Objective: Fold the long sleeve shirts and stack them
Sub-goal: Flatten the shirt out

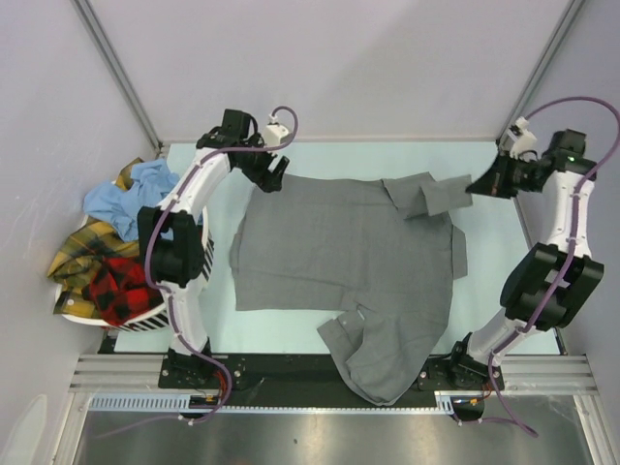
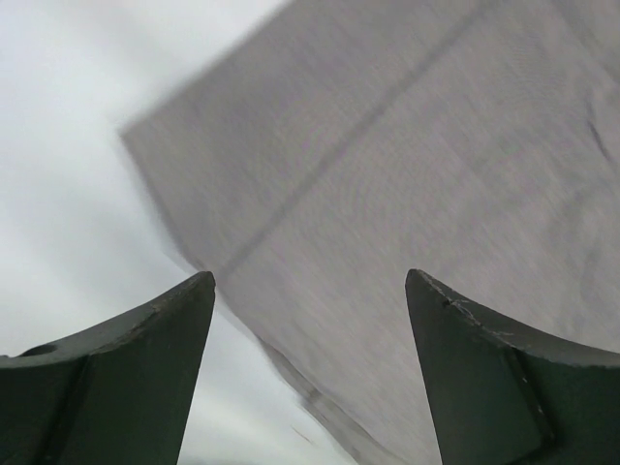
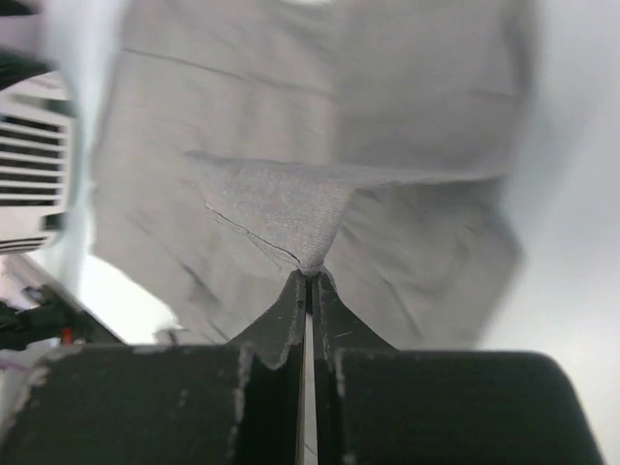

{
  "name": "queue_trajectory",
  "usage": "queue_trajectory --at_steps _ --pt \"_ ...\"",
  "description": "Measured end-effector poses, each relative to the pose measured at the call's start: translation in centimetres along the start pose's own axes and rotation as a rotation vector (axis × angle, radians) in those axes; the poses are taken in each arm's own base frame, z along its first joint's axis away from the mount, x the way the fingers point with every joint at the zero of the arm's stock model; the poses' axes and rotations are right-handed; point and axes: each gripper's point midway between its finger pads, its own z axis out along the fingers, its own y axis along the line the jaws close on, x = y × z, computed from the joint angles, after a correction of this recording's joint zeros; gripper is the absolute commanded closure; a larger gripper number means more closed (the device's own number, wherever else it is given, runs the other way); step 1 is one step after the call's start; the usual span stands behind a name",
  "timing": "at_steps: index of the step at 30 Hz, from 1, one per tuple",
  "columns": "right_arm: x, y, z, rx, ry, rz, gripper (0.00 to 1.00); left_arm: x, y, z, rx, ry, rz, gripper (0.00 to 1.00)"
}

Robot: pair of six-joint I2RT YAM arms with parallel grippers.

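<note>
A plain grey long sleeve shirt (image 1: 344, 257) lies spread on the table, one sleeve hanging over the near edge. My right gripper (image 1: 472, 190) is shut on the grey shirt's far right sleeve end (image 3: 291, 208), the cloth pinched and pulled into a peak at its fingertips (image 3: 311, 274). My left gripper (image 1: 271, 174) hovers open over the shirt's far left corner (image 2: 184, 174), nothing between its fingers (image 2: 174, 320). Other long sleeve shirts, light blue (image 1: 131, 199), yellow plaid (image 1: 82, 247) and red-and-black plaid (image 1: 121, 286), are piled at the left.
A white slotted basket (image 1: 199, 254) holds the pile of shirts at the left, next to the left arm. The table's far edge meets the back wall (image 1: 339, 68). A metal rail (image 1: 320, 373) runs along the near edge.
</note>
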Motion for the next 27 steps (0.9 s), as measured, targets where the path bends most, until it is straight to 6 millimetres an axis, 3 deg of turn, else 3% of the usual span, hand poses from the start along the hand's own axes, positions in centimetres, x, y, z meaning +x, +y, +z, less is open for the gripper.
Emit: queue_trajectory --at_steps 3,6,13,20,27 --pt "-1.5 3.7 1.6 -0.091 -0.029 -0.023 1.0 -1.6 2.1 1.8 -0.023 -0.02 0.045 0.2" --pt "-2.7 5.4 3.1 -0.14 -0.049 -0.011 1.0 -2.6 4.1 4.2 -0.036 -0.03 0.096 0.26" --pt "-7.2 6.2 3.2 -0.162 -0.182 0.031 1.0 -2.8 7.2 9.0 -0.043 -0.032 0.251 0.28" --pt "-12.4 8.3 1.3 -0.197 -0.31 -0.02 1.0 -1.8 9.2 11.7 -0.081 -0.008 0.369 0.31" --pt "-13.0 9.2 1.3 -0.219 -0.317 -0.026 1.0 0.3 10.9 14.1 -0.111 0.053 0.463 0.38"
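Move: The shirt's far left corner lies about 16 cm ahead of the left hand, 2 cm to its left and 15 cm below; the basket stands some 8 cm back and 33 cm left of that hand. The right hand already holds the sleeve end; the sleeve root is roughly 24 cm ahead, 14 cm left and 21 cm below it. A loose flap lies almost straight under the right hand, about 3 cm to its left. Bring the left gripper forward about 14 cm and down over the shirt's far left corner, steepening the descent as you near it, while turning the wrist clockwise and partly narrowing the open fingers. Meanwhile keep the right gripper shut on the sleeve end and lift it some 12 cm, carrying it forward and first a little left, its fingers tipping upward, then hold there. ##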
